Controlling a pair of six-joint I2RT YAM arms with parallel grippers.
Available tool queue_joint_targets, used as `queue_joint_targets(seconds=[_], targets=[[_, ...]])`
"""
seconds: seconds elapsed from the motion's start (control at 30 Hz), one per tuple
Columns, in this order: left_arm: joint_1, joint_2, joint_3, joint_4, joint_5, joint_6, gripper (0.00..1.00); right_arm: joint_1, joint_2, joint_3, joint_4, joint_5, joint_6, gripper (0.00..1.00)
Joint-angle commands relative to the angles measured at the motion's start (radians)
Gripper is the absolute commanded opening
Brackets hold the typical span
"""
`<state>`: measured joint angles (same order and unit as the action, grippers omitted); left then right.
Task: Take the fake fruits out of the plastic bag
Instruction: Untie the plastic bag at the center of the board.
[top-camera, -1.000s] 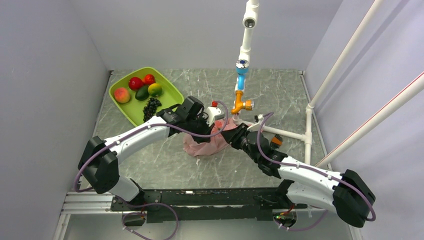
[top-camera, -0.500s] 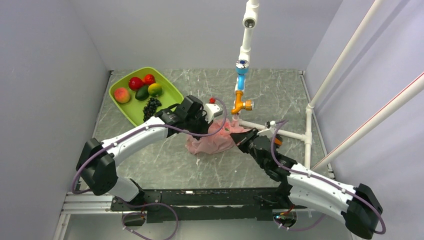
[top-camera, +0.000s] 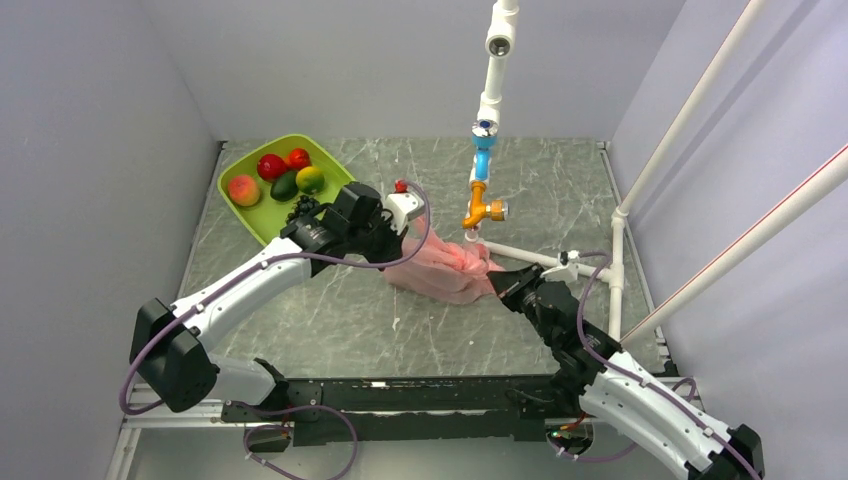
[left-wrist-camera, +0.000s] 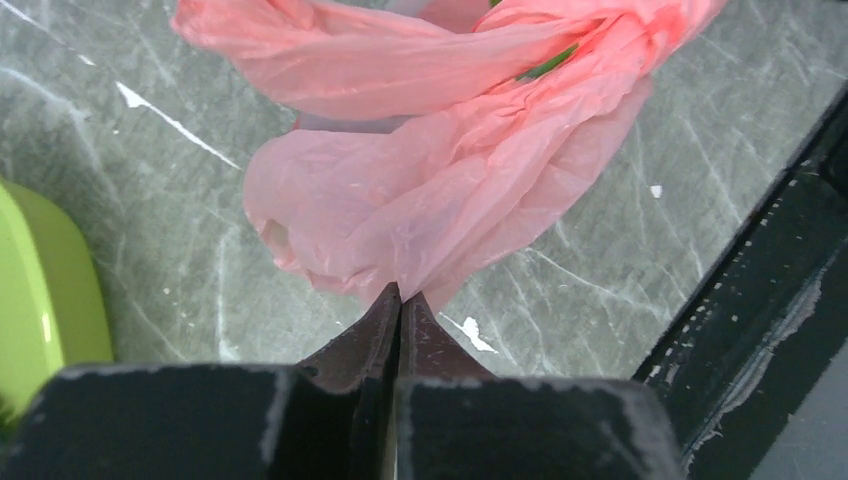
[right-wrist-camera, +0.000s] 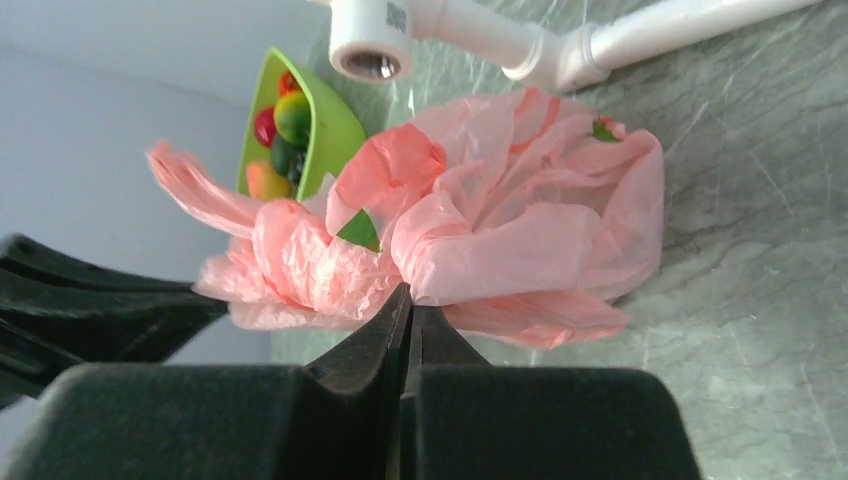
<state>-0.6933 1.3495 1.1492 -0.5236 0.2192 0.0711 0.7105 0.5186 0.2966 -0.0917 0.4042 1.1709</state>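
The pink plastic bag lies crumpled on the marble table, stretched between my two grippers. My left gripper is shut on the bag's left edge; in the left wrist view its tips pinch a fold of the bag. My right gripper is shut on the right edge. In the right wrist view its tips bite into the bag, which shows small green marks. The fake fruits are in plain view outside the bag.
A green tray at the back left holds a peach, red fruits, an avocado, a lime and dark grapes; its rim lies close to my left gripper. A white pipe frame with coloured fittings stands behind the bag.
The right gripper has shut on the bag and drawn back towards the near right. The left arm has pulled left with its edge. The bag is now stretched flatter between them.
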Motion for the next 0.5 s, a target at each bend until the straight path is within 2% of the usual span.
queue_joint_targets(seconds=[0.0,0.13,0.2,0.33,0.47], targets=[[0.008,-0.037,-0.005,0.03,0.1,0.02,0.16,-0.047,0.014,-0.038,0.123,-0.238,-0.169,0.0],[0.008,-0.066,-0.029,0.073,0.178,0.015,0.49,-0.056,0.045,-0.026,0.174,-0.34,-0.242,0.0],[0.008,-0.089,-0.045,0.105,0.224,0.011,0.6,-0.058,0.065,-0.02,0.198,-0.378,-0.259,0.0],[0.0,-0.124,-0.077,0.158,0.289,0.011,0.64,-0.059,0.111,-0.022,0.278,-0.453,-0.252,0.0],[-0.041,-0.116,-0.083,0.162,0.241,0.02,0.63,-0.059,0.155,-0.014,0.328,-0.472,-0.23,0.0]])
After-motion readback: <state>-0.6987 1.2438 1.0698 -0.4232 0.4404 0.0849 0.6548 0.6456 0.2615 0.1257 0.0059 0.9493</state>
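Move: The bag's knot is roughly 15 cm to the left hand's right, about level with it fore and aft and 3 cm lower; the bag's loose handle end stands up about 6 cm ahead and 4 cm right of that hand. The green tray lies some 14 cm ahead, 24 cm left and 12 cm below it. From the right hand, pinching beside the knot, the knot is about 5 cm left and 2 cm ahead; the white pipe elbow is some 8 cm ahead, 3 cm left and 10 cm below. The bag's film on the left side is let go as the left fingers open well apart; that hand then draws back and up, with a little to the right, some 5 cm in all. The right hand, still pinching the bag beside the knot, carries it about 5 cm left and slightly back towards the left gripper, turning roughly 20 degrees counter-clockwise. ##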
